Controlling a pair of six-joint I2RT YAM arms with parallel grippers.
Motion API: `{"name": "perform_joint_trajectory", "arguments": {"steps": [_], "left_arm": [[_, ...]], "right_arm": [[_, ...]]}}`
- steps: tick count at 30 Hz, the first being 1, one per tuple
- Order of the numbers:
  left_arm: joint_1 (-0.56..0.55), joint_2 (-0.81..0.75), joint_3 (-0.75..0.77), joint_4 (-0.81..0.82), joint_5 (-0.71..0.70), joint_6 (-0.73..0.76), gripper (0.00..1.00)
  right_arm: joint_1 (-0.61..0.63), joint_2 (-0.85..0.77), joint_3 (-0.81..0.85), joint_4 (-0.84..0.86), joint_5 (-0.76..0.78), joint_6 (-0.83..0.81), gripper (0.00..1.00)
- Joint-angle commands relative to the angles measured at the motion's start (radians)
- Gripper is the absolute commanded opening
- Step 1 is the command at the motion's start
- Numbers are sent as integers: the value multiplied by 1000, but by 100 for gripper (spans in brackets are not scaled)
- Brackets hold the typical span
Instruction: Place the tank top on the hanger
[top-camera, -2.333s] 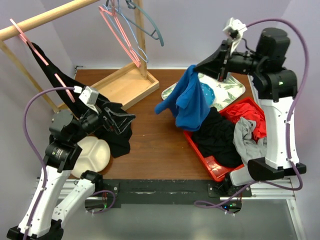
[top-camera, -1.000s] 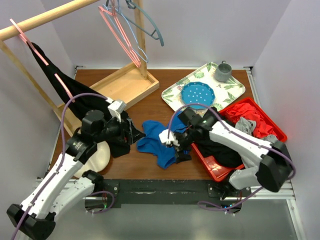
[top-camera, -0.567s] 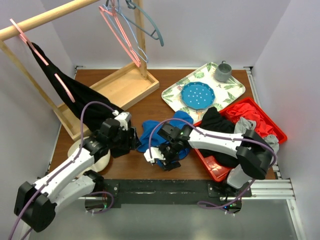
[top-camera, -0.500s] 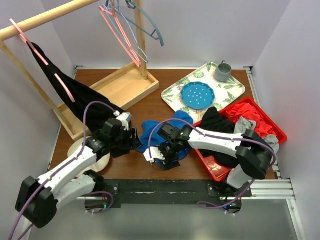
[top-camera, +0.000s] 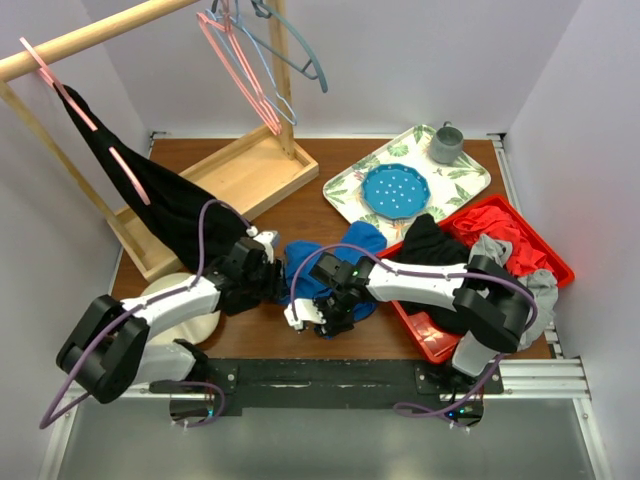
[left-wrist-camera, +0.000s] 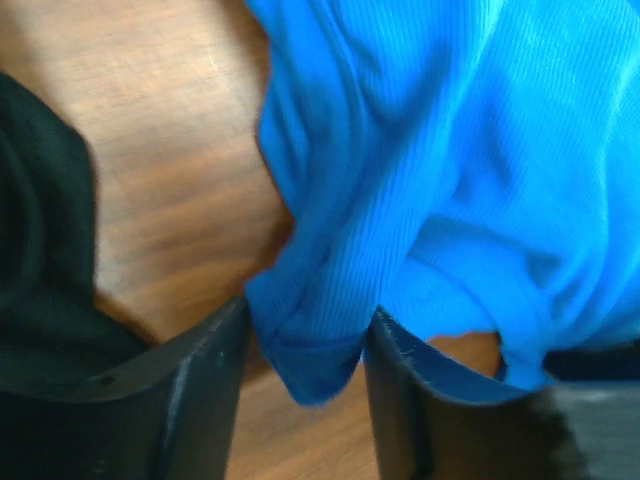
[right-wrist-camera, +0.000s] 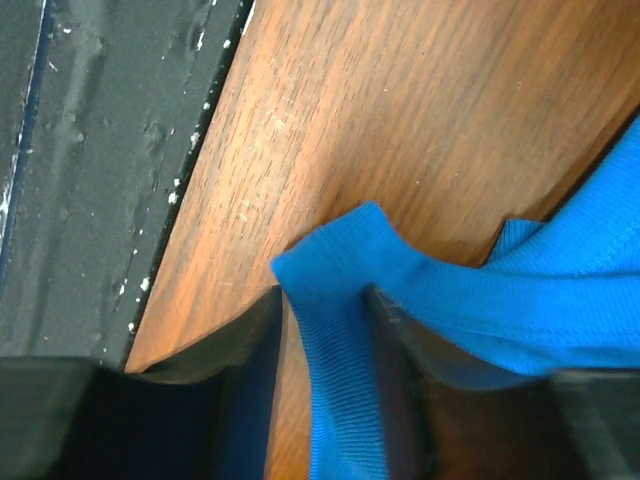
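The blue tank top (top-camera: 335, 262) lies crumpled on the wooden table between the two arms. My left gripper (top-camera: 278, 280) is at its left edge, and in the left wrist view it (left-wrist-camera: 307, 322) is closing on a thick fold of the blue fabric (left-wrist-camera: 440, 150). My right gripper (top-camera: 318, 306) is at its near edge, and in the right wrist view it (right-wrist-camera: 322, 300) is closing on a blue strap (right-wrist-camera: 345, 300) just above the table. The pink hanger (top-camera: 238, 72) hangs empty on the rack at the back, far from both grippers.
A grey-blue hanger (top-camera: 296, 56) hangs beside the pink one. A black garment (top-camera: 150, 190) hangs on another pink hanger at the left. A wooden tray (top-camera: 240, 170), a white bowl (top-camera: 180, 318), a patterned tray (top-camera: 470, 180) and a red bin (top-camera: 558, 262) of clothes surround the work area.
My right gripper brought the tank top down from the air to the table and moved to its near edge. My left gripper came down from the air onto the tank top's left edge.
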Motion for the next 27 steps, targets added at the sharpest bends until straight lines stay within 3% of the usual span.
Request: {"name": "perform_joint_trajectory", "arguments": {"steps": [1,3,4,8,13,18,23,27], "left_arm": [[-7,29,-18,75,-59,10,47],[-8,24,-17,64,-59,10,31],[-7,-14,-12,46,-58,10,15],[-8,-140,20,-73,-50,7,3],[-7,-360,112,-250,-35,-4,0],[-7,-532,322,-402,-47,73,0],[-7,-565,633,-479,28,151,0],[-5,-516,820,-518,98,180,0]], "right_arm": [[7,-3,15,2,21,10,25],[7,-6,37,-24,30,10,14],[5,-15,60,-49,52,7,2],[-4,-61,143,-142,63,-7,0],[-73,-148,356,-334,30,-17,0],[-207,-205,674,-507,-35,-25,0],[-329,-224,968,-602,-157,7,0],[-404,-251,1076,-606,-210,59,0]]}}
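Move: The left hand is down at the blue tank top, with its left corner already between the open fingertips, about 1 cm ahead and 1 cm below. The black garment's lower end lies some 9 cm to its left and 3 cm ahead, the white plate about 20 cm left and 3 cm back. The right hand straddles the tank top's near corner, roughly 1 cm below; the red bin is about 31 cm to its right and 12 cm ahead. Down at the table almost in place, both hands close their fingers, pinching the blue tank top by its left and near corners, then rise fast together. The left goes nearly straight up some 30 cm; the right goes up about 35 cm and forward, away from the table's near edge. Both wrists swing the fingers up from steeply down towards level. ##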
